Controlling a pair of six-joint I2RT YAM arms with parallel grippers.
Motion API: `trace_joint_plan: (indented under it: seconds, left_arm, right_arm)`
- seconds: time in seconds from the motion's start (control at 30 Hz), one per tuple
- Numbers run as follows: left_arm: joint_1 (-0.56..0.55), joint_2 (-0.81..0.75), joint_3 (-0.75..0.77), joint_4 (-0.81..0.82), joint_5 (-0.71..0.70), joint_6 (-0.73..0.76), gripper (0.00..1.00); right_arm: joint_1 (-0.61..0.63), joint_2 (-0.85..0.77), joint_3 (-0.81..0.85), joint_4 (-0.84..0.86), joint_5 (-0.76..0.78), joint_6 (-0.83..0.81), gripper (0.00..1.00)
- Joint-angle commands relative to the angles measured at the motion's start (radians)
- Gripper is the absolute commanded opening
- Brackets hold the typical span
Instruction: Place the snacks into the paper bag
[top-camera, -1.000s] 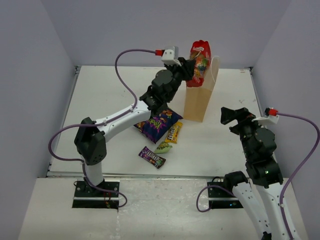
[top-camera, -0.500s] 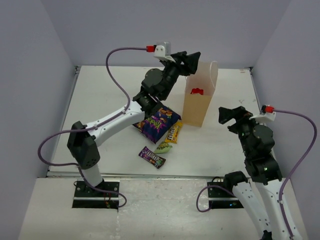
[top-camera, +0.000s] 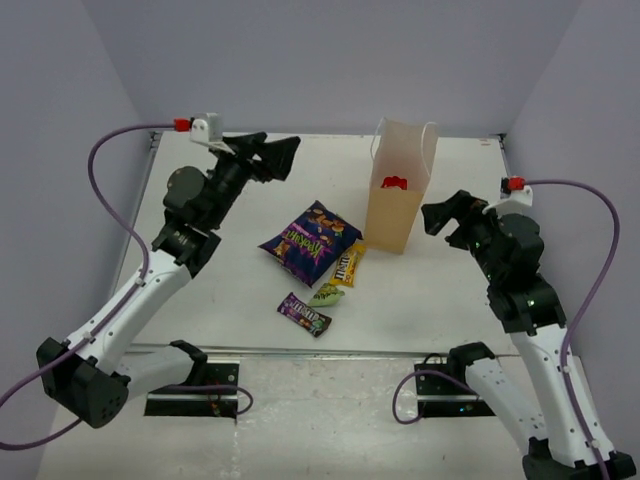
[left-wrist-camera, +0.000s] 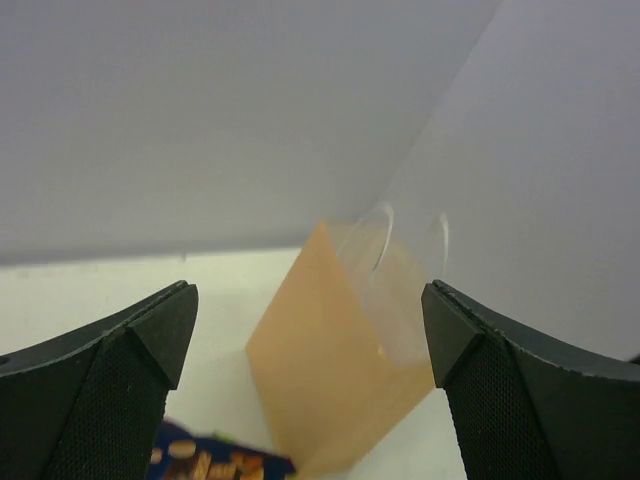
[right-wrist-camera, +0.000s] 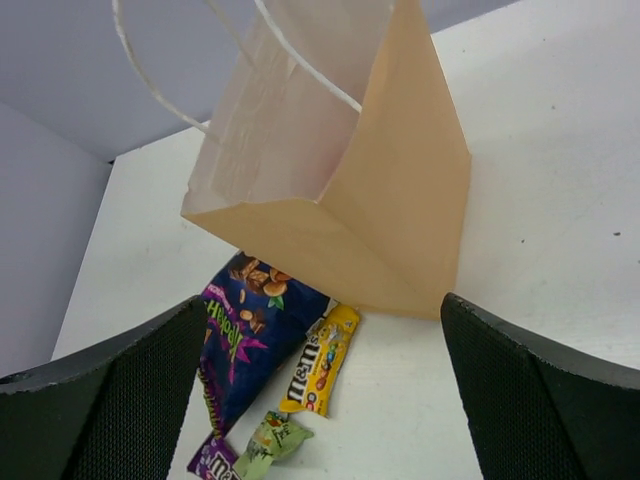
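Note:
The tan paper bag (top-camera: 398, 200) stands upright at the table's middle back, with the red crinkly bag (top-camera: 396, 183) inside it. It also shows in the left wrist view (left-wrist-camera: 340, 350) and the right wrist view (right-wrist-camera: 360, 200). The large purple chip bag (top-camera: 310, 240), yellow M&M's pack (top-camera: 346, 264), small green packet (top-camera: 326, 294) and dark purple candy bar (top-camera: 304, 313) lie on the table left of the bag and below it. My left gripper (top-camera: 285, 157) is open and empty, raised far left of the bag. My right gripper (top-camera: 437, 218) is open and empty, just right of the bag.
The white table (top-camera: 220, 280) is enclosed by pale walls on three sides, with a metal rail at its near edge (top-camera: 300, 351). Purple cables loop off both wrists.
The red crinkly bag was let go and dropped into the paper bag. My left gripper has swung away up and to the left, open. My right gripper has edged closer to the bag.

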Motion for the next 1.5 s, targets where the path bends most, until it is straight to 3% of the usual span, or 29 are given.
trace_joint_plan:
  seconds: [0.0,0.17,0.33,0.67,0.9,1.23,1.47]
  left_arm:
    - [0.035,-0.012,-0.142,-0.147,0.168,-0.065,1.0]
    - [0.093,-0.059,-0.335,-0.23,0.139,-0.152,1.0]
    - [0.176,-0.076,-0.421,-0.327,0.157,-0.231,1.0]
    - [0.279,-0.196,-0.651,-0.306,0.205,-0.295,1.0]
    - [0.297,-0.098,-0.774,-0.068,0.321,-0.386,1.0]
    - [0.305,0.069,-0.851,0.2,0.32,-0.464,1.0]
    - [0.305,0.27,-0.861,0.403,0.323,-0.484,1.0]
  right_arm:
    - [0.002,0.071,0.135,-0.039,-0.021,-0.061,0.98]
    - [0.002,0.128,0.174,-0.059,0.0,-0.067,0.98]
    - [0.002,0.154,0.179,-0.073,-0.003,-0.051,0.99]
    - [0.002,0.153,0.151,-0.042,-0.034,-0.042,0.99]
    - [0.002,0.151,0.14,-0.016,-0.047,-0.044,0.99]
    - [0.002,0.116,0.12,0.001,-0.067,-0.048,0.99]
    - [0.002,0.101,0.093,0.015,-0.066,-0.045,0.99]
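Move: The blue snack bag lies flat far beneath the raised left hand, some 43 cm down, about 4 cm ahead and 5 cm to the right. The yellow M&M's lie 14 cm to this hand's right and 2 cm back. The green packet is 8 cm right and 11 cm back; the paper bag stands 24 cm right and 8 cm ahead. From the right hand, the blue snack bag is about 27 cm left, 12 cm ahead and 29 cm below. To the blue snack bag's near-left edge the left hand plunges about 40 cm, almost straight down at first, then also easing back and left by 6 or 7 cm and slowing close above the table. Its wrist tips the wide-open fingers downward by nearly 60 degrees; no grip is taken yet. ##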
